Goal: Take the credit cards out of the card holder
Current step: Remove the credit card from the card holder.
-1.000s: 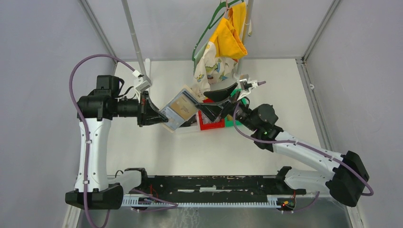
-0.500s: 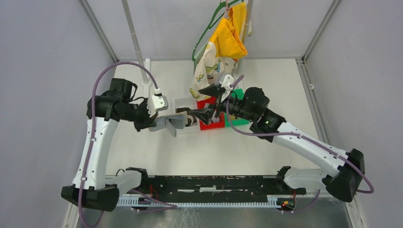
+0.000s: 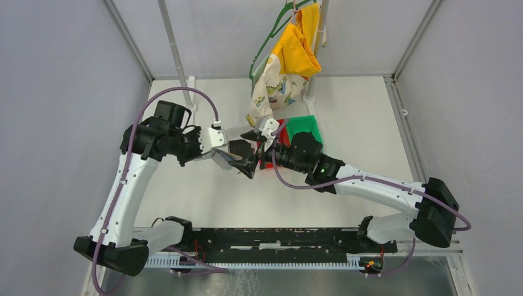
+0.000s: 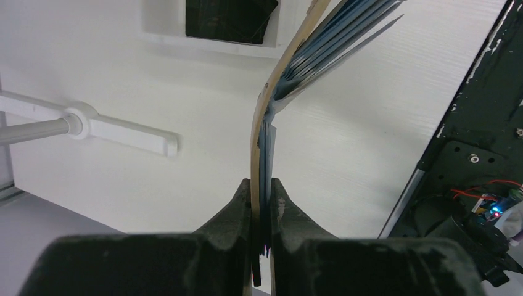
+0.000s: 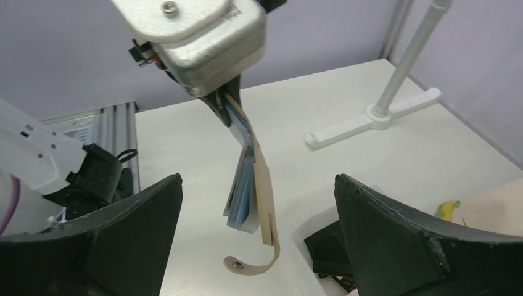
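Observation:
My left gripper (image 4: 262, 184) is shut on the tan card holder (image 4: 266, 117), which it pinches by one edge. In the right wrist view the card holder (image 5: 264, 185) hangs downward from the left gripper (image 5: 219, 102), its blue-grey sleeves fanned and its snap tab (image 5: 247, 265) curling underneath. My right gripper (image 5: 257, 180) stands wide open, one finger on each side of the hanging holder and not touching it. Black credit cards (image 5: 325, 250) lie in a white bin (image 4: 166, 28) below. Seen from the top, both grippers meet at mid-table, left (image 3: 227, 160) and right (image 3: 248, 159).
A red bin (image 3: 271, 164) and a green bin (image 3: 305, 128) sit just behind the right wrist. A white stand (image 4: 92, 126) with an upright pole rises at the back left. Clothes on a hanger (image 3: 290, 55) dangle over the bins.
The left arm has swung the card holder from a flat, face-up hold to hanging edge-on, moving it lower. The right arm has moved left and lower, bringing its open fingers around the holder.

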`<state>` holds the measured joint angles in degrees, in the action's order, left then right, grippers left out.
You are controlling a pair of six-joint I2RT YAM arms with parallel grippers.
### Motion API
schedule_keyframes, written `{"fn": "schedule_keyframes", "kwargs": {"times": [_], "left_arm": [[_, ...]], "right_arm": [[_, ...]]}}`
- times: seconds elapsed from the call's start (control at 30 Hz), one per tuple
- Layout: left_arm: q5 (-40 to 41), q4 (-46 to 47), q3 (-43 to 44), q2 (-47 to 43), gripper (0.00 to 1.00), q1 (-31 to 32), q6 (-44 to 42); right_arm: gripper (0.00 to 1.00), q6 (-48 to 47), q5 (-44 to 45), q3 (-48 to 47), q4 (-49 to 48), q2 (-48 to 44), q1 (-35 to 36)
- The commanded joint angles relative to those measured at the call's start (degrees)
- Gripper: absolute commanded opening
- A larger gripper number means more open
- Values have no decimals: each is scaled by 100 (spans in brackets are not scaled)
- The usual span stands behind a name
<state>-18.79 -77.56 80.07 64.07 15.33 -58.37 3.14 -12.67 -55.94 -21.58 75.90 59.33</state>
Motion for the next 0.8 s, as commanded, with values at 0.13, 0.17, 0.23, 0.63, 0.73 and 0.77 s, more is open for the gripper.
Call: {"fn": "schedule_keyframes", "kwargs": {"times": [0.13,0.17,0.23,0.63,0.73,0.77], "left_arm": [[45,582,277,-316,2,254,24],[38,621,250,-355,2,270,19],[12,698,240,-402,2,293,11],[-82,777,436,-393,2,433,89],[-184,764,466,-463,2,445,55],[-249,742,479,-492,2,440,23]], "right_arm": [[98,-153,778,-320,-820,246,286],[98,-225,817,-364,-769,273,314],[98,-339,813,-491,-578,365,357],[98,-851,1718,-1334,655,1090,734],[98,-929,2180,-1324,724,1122,764],[98,-964,2295,-1252,659,1076,764]]}}
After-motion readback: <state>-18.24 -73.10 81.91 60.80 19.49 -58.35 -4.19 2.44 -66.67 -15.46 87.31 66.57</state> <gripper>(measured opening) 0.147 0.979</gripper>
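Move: The card holder, its pocket end hanging down, is still pinched at its top in the left hand, its middle about 1 cm ahead, 3 cm right and 5 cm below that hand. From the wide-open right hand, pointing left at it, the holder's middle lies roughly 7 cm left, 2 cm ahead and 8 cm lower. The white tray of black cards is some 10 cm ahead, 2 cm left and 28 cm below the right hand; the red tray stands about 10 cm to the right of it. The right hand, fingers staying wide open, goes about 5 cm left towards the hanging card holder, first rising slightly and then sinking to end some 2.5 cm lower, with its fingertips dipping about 10 degrees and swinging a little clockwise, so that one finger comes to the front side and one to the back side of the holder without closing. Meanwhile the left hand keeps its pinch on the holder and lifts it about 3 cm, drifting nearly 2 cm right to meet the other hand and swinging its downward fingertips some 10 degrees forward. ##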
